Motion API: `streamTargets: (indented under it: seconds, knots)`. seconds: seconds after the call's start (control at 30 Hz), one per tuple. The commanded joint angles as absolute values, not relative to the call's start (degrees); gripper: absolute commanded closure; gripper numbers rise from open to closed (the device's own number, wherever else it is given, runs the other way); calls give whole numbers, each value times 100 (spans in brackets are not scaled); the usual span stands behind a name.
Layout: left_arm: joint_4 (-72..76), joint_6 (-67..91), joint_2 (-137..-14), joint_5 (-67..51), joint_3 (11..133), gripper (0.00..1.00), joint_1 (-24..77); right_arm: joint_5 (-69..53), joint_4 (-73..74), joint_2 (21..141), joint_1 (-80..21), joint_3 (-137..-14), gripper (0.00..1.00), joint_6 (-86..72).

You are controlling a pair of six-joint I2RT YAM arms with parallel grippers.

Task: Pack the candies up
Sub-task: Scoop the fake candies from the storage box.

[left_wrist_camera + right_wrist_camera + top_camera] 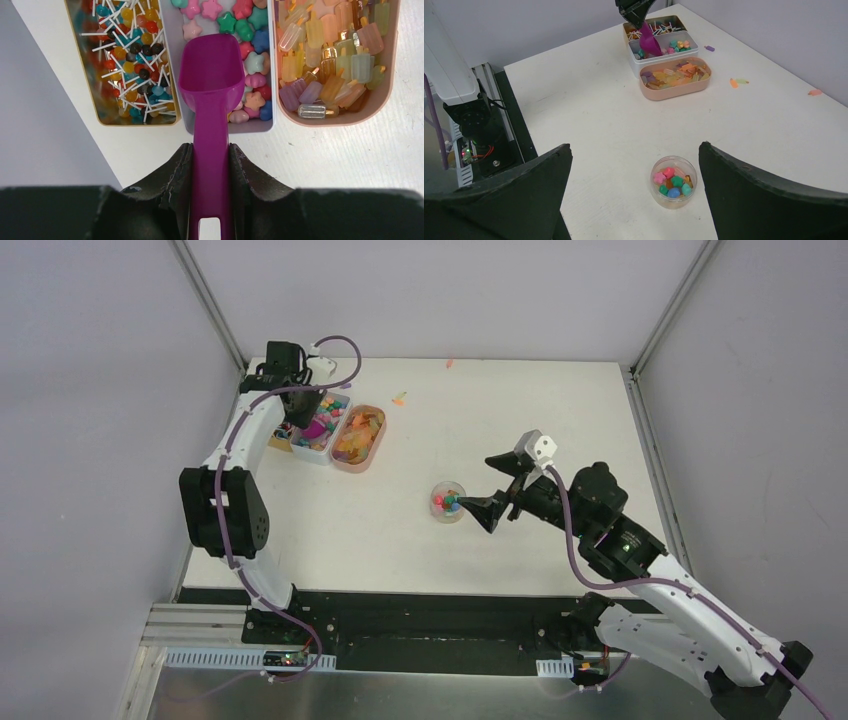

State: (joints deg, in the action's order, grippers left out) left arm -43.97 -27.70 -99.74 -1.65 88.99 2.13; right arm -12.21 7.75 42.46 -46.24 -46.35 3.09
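My left gripper (211, 150) is shut on the handle of a magenta scoop (212, 75). The empty scoop bowl hangs over the middle tray of star-shaped candies (250, 30). To its right a pink oval tray (340, 116) holds popsicle-shaped candies (330, 50); on the left a tray holds lollipop candies (127, 55). A small clear jar (673, 182) with several star candies in it stands open on the table. My right gripper (634, 175) is open, its fingers pointing toward the jar from well above the table and apart from it.
Loose candies lie on the table near the back edge (400, 398) (449, 364). The three trays sit at the far left corner (330, 430). The jar (447, 502) stands mid-table just left of the right gripper (480, 510).
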Motion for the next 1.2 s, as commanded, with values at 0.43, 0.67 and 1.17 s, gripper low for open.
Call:
streamTargets:
  seconds: [0.43,0.67,1.17]
  knots:
    - [-3031,-2587,-9775,44,7669,100,176,-1133,626,4163,-4644,-4844,0,356]
    - [-2592,-2421,-9692,100,7250,100,183,-1110,619,4067,-4644,-4778,0,324]
    - [-2178,-2390,-9853,354,6969,100,184,-1104,598,3986,-4646,-4747,0,249]
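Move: The left hand holds the spoon by its handle. The white box of star candies has its middle about 7 cm ahead of that hand, 2 cm to its right and 13 cm lower. At about the same depth, the pink box of ice-pop candies lies 5 cm ahead and 11 cm right, and the lollipop tin 11 cm ahead and 8 cm left. From the right hand, the white box is roughly 28 cm ahead, 33 cm left and 28 cm below. With the spoon's bowl brought down against the star candies, the left hand lowers its pinched handle about 7 cm towards the near end of the white box, slowly at first, quickest in the middle and easing off at the end. The hand hardly travels forward or back, turns only about 5 degrees counter-clockwise, and keeps its grip. ##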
